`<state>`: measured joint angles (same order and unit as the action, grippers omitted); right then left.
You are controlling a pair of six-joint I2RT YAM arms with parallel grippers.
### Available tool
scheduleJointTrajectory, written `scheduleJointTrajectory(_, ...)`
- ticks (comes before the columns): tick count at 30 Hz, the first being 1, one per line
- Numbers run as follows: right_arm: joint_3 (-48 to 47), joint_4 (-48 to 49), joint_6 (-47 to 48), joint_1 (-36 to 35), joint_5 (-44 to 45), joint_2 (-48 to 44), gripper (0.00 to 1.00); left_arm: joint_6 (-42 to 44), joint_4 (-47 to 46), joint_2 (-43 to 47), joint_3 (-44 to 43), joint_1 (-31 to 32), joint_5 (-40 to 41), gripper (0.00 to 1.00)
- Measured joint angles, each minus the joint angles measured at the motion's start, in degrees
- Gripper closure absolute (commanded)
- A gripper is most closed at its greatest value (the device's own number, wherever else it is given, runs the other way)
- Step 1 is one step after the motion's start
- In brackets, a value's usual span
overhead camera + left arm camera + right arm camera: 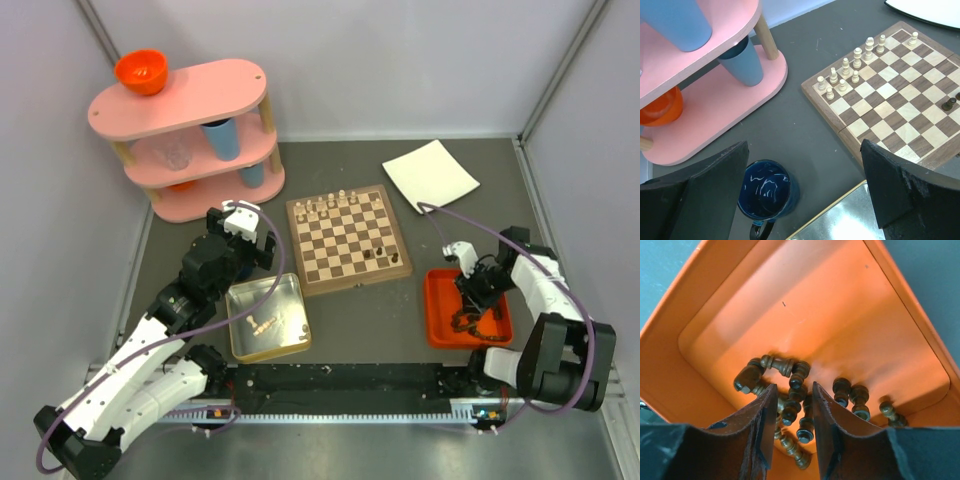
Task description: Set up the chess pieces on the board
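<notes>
The board (pixel 355 283) lies mid-table, with cream chess pieces (pixel 325 206) along its far rows and a few dark ones (pixel 380 252) near its right edge. In the left wrist view the board (pixel 890 100) and the cream pieces (pixel 855 65) show at upper right. Several dark chess pieces (pixel 790 371) lie heaped in the orange tray (pixel 815 300). My right gripper (pixel 795 392) is down in that heap, its fingers narrowed around dark pieces lying between them. In the top view it (pixel 470 303) hangs over the tray (pixel 437 330). My left gripper (pixel 804 150) stands open and holds nothing.
A silver tin (pixel 240 340) with a few cream pieces sits in front of the board, its corner (pixel 855 220) under the left fingers. A blue mug (pixel 767 192) stands by the left gripper. A pink shelf (pixel 180 100) with cups fills the far left, and a white square plate (pixel 430 175) the far right.
</notes>
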<state>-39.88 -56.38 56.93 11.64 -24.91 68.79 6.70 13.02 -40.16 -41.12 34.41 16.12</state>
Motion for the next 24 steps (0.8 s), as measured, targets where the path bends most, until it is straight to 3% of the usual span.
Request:
scheduleJointTrajectory(9,0.9,3.4,-1.5,-1.3,1.9,2.4,0.76,0.0,0.0,0.0,0.0,0.0,0.0,0.01)
scheduleJointTrajectory(16,0.9,3.9,-2.1,-2.0,2.2,2.6,0.93,0.0,0.0,0.0,0.0,0.0,0.0,0.01)
scheduleJointTrajectory(24,0.7,4.2,-3.1,-2.2,2.9,1.4,0.95,0.0,0.0,0.0,0.0,0.0,0.0,0.01)
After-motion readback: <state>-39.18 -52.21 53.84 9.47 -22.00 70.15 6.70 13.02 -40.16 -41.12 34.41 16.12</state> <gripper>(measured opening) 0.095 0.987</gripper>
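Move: The black chess piece that the right fingers straddle lies in the orange tray about 1 cm ahead of that hand and 2 cm below it. A piece lying crosswise sits level with the hand, 2 cm left; the thick knight lies 2 cm back and 3 cm left, and an upright-looking pair begins some 3 cm ahead and 3 cm right, all on the same floor. From the left hand the target is roughly 58 cm right, 9 cm back and 22 cm lower. Sinking the last 1 cm or so into the tray, the right hand eases about half a centimetre forward while its partly open fingers close and pinch the near end of the black piece. With the fingers pointing down and slightly left, it stays low as they shut, then begins to creep up and forward by less than half a centimetre, keeping the grip. ##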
